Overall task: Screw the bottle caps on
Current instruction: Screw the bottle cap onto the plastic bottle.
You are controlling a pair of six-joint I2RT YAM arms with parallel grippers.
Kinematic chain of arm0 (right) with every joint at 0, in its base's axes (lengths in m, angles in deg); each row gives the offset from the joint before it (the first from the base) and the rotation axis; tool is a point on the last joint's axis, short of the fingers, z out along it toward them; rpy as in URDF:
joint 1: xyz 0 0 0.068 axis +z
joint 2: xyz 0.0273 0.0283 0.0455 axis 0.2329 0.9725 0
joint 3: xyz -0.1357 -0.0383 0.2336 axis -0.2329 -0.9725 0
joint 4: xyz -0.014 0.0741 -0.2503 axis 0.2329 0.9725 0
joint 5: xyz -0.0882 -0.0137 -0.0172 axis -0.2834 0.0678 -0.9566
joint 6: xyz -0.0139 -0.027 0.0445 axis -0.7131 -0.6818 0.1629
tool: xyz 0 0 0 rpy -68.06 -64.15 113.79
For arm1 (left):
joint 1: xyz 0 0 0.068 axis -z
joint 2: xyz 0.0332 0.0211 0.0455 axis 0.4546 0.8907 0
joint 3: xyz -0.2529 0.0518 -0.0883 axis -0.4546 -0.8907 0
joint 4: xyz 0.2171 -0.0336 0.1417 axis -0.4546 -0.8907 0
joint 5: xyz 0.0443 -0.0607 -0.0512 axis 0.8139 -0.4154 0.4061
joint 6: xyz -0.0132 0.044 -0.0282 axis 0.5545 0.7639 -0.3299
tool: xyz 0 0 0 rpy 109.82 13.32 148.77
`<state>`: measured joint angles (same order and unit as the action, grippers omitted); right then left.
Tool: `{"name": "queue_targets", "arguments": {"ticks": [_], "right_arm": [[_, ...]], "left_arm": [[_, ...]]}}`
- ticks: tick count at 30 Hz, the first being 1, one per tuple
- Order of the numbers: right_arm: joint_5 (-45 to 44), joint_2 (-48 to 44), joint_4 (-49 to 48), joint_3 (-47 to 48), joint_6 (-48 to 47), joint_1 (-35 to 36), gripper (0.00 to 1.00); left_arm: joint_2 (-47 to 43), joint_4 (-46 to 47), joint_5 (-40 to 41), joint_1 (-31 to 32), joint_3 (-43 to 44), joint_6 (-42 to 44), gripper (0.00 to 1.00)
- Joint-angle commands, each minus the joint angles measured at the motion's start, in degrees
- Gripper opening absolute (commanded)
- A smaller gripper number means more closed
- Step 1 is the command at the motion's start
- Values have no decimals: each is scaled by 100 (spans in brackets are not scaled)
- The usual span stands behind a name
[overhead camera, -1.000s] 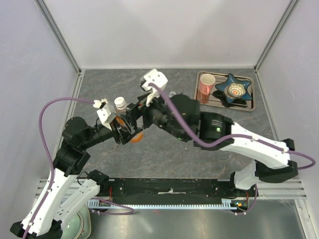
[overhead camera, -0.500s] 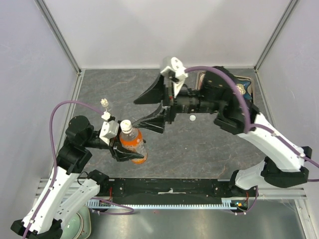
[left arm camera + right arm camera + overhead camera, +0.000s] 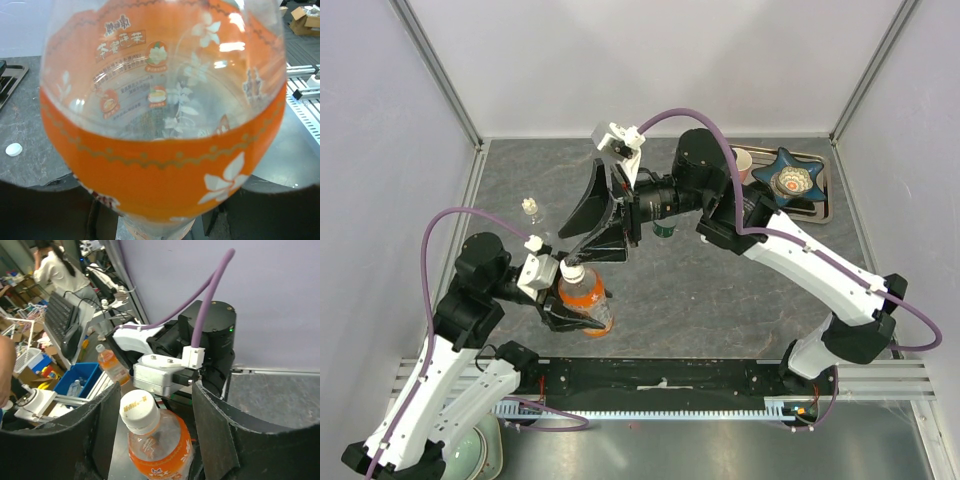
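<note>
My left gripper point(image 3: 575, 308) is shut on the orange bottle point(image 3: 585, 298), holding it by the lower body near the table's front. In the left wrist view its orange label point(image 3: 165, 175) fills the frame. A white bottle cap point(image 3: 139, 410) sits on the bottle's neck. My right gripper point(image 3: 156, 388) is open, one black finger on each side of that cap, with a gap on one side only. The tiny clear bottle point(image 3: 530, 207) stands at the left. The green-label bottle point(image 3: 663, 229) peeks out from under the right arm. One loose cap point(image 3: 14, 149) lies on the table.
A metal tray point(image 3: 820, 212) at the back right holds a pink mug point(image 3: 734, 166) and a blue star-shaped dish point(image 3: 790, 178). The right arm point(image 3: 790, 255) stretches across the middle of the table. White walls enclose the table on three sides.
My right gripper has shifted a little near the orange bottle's top, and its fingers stand closer together. My left gripper has shifted slightly with the bottle.
</note>
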<state>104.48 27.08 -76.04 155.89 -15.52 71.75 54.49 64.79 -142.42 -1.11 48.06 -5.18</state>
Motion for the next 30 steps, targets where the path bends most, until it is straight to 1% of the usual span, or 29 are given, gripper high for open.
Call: {"name": "queue_targets", "arguments": {"ticks": [1,3,9,10,12,16,23,26,27,30], "right_arm": [[611,-158,-1157,-245,623,-1,64],[681,-158,-1344,-386,834,8,63],[822,-123,-1459,-491,931,-1,55],[848,-167,-1564,-587,949,8,52],[901,-228,-1748,-702,1002,8,49],[928,-378,-1986,-974,1081,16,48],[963,-378,-2074,-1001,1116,8,47],[954,-378,-2110,-992,1125,8,40],[954,-378,-2110,-992,1125,8,36],[928,-378,-2092,-1010,1125,8,30]], "left_arm": [[-59,-65,-51,-36,97,270,2],[-59,-65,-25,-27,97,279,2],[-59,-74,125,-36,132,235,2],[-51,-74,142,-36,132,226,2],[-42,-74,204,-27,141,183,2],[-42,-4,292,-36,132,112,2],[-24,163,371,-36,97,-99,2],[-33,155,415,-36,80,-99,2],[-42,154,423,-36,71,-99,2],[-33,146,485,-44,71,-99,2]]}}
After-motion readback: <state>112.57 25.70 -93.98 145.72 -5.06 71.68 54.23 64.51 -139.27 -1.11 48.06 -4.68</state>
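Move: The white cap on the orange-labelled bottle lies about 3 cm back from the right hand, level left to right, and some 2 cm below. The clear bottle stands roughly 19 cm ahead and 12 cm to this hand's left; the green bottle stands about 22 cm ahead and 17 cm to its right, both some 20 cm lower. From the left hand, already gripping the orange-labelled bottle, the cap is about 10 cm up and 1 cm ahead. The right hand eases back about 2 cm and slightly down, turning counter-clockwise while its fingers close around the cap. ##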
